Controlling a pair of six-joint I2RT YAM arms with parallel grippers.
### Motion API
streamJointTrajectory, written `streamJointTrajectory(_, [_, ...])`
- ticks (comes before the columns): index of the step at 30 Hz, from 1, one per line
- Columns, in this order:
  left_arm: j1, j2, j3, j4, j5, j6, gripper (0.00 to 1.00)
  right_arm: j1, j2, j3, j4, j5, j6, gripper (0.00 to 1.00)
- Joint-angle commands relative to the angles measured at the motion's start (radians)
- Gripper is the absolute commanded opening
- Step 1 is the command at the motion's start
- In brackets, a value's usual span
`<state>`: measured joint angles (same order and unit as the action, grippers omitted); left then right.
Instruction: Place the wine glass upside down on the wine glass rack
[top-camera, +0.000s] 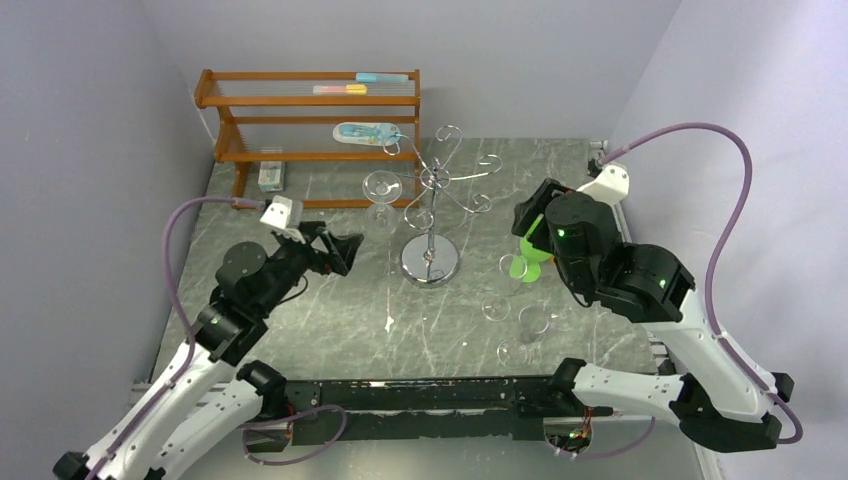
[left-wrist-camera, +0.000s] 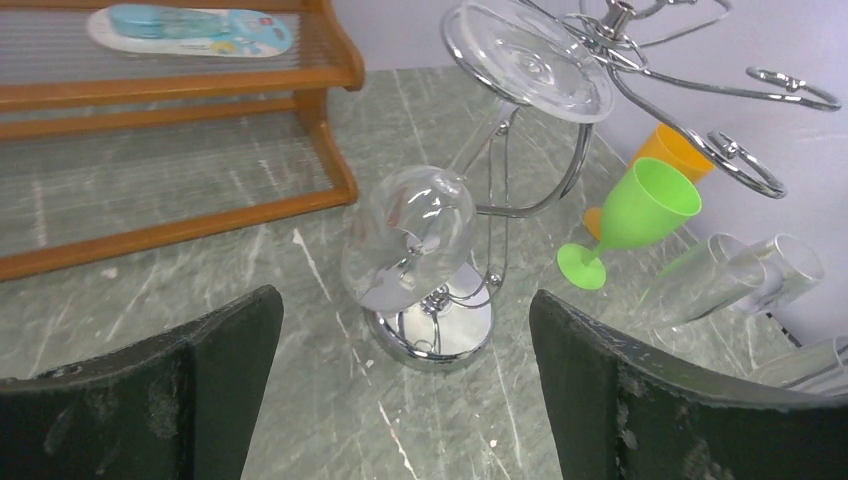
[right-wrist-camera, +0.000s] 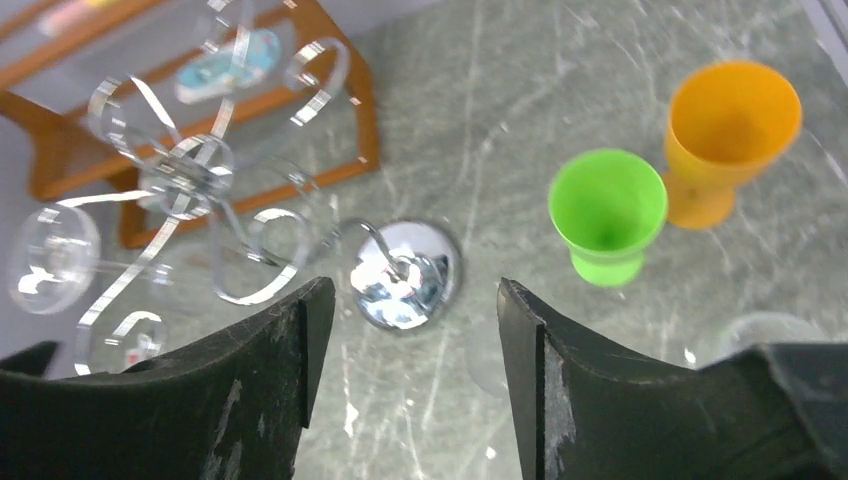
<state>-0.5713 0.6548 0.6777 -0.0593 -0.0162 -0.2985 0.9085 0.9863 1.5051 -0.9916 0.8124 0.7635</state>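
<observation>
A clear wine glass (left-wrist-camera: 410, 235) hangs upside down from a curled arm of the chrome wine glass rack (left-wrist-camera: 690, 88), its foot caught in the loop and its bowl just above the mirror base. From above, the wine glass (top-camera: 381, 205) sits on the left side of the wine glass rack (top-camera: 431, 262). My left gripper (top-camera: 350, 250) is open just left of it, apart from it. Its wrist view shows the left gripper (left-wrist-camera: 405, 400) wide open with the wine glass and the rack's base in view beyond the fingers. My right gripper (right-wrist-camera: 415, 340) is open and empty, above the table right of the wine glass rack (right-wrist-camera: 405, 275).
An orange-brown wooden shelf (top-camera: 300, 100) stands at the back left. A green cup (top-camera: 528, 263) and an orange cup (right-wrist-camera: 733, 135) stand right of the rack, under my right wrist. Several clear glasses (top-camera: 520, 325) lie near the front right.
</observation>
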Motion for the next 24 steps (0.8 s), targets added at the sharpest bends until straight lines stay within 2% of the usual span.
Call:
streamJointTrajectory(1, [-0.006, -0.087, 0.067, -0.168, -0.105, -0.05, 0.96, -0.004, -0.012, -0.078, -0.23, 0.024, 0.194, 0.62])
streamJointTrajectory(5, [-0.005, -0.148, 0.089, -0.131, -0.081, -0.04, 0.93, -0.004, -0.028, -0.176, -0.273, -0.028, 0.266, 0.53])
streamJointTrajectory(13, [-0.005, -0.146, 0.139, -0.066, -0.047, -0.05, 0.92, -0.004, -0.01, -0.298, -0.256, -0.094, 0.307, 0.51])
streamJointTrajectory(17, [-0.004, -0.128, 0.156, -0.065, -0.022, -0.048, 0.92, -0.016, -0.009, -0.413, -0.183, -0.089, 0.317, 0.38])
streamJointTrajectory(22, [-0.005, -0.133, 0.14, -0.053, -0.022, -0.063, 0.92, -0.051, -0.004, -0.477, -0.076, -0.093, 0.286, 0.33])
streamJointTrajectory(24, [-0.006, -0.134, 0.143, -0.059, -0.028, -0.067, 0.92, -0.056, 0.007, -0.475, -0.072, -0.09, 0.282, 0.26])
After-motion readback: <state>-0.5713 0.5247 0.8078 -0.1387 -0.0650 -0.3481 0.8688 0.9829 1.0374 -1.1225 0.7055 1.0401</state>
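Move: From the right gripper, the nearest clear standing glass is about 4 cm back, 2 cm left and some 28 cm below. The green cup is roughly 4 cm ahead and 4 cm right, another clear glass about 13 cm back and 2 cm right, and the rack's post about 6 cm ahead and 15 cm left. From the left gripper, the hung wine glass is about 7 cm ahead, 8 cm right and slightly below, with the rack's post some 8 cm right of that glass. Bring the right gripper down about 19 cm towards the nearest clear glass, tipping it some 25 degrees further down and narrowing its fingers to about half their gap. Meanwhile lift the empty left gripper about 8 cm, backing it off to the left from the hung glass, fingers still wide, tilting slightly up. ##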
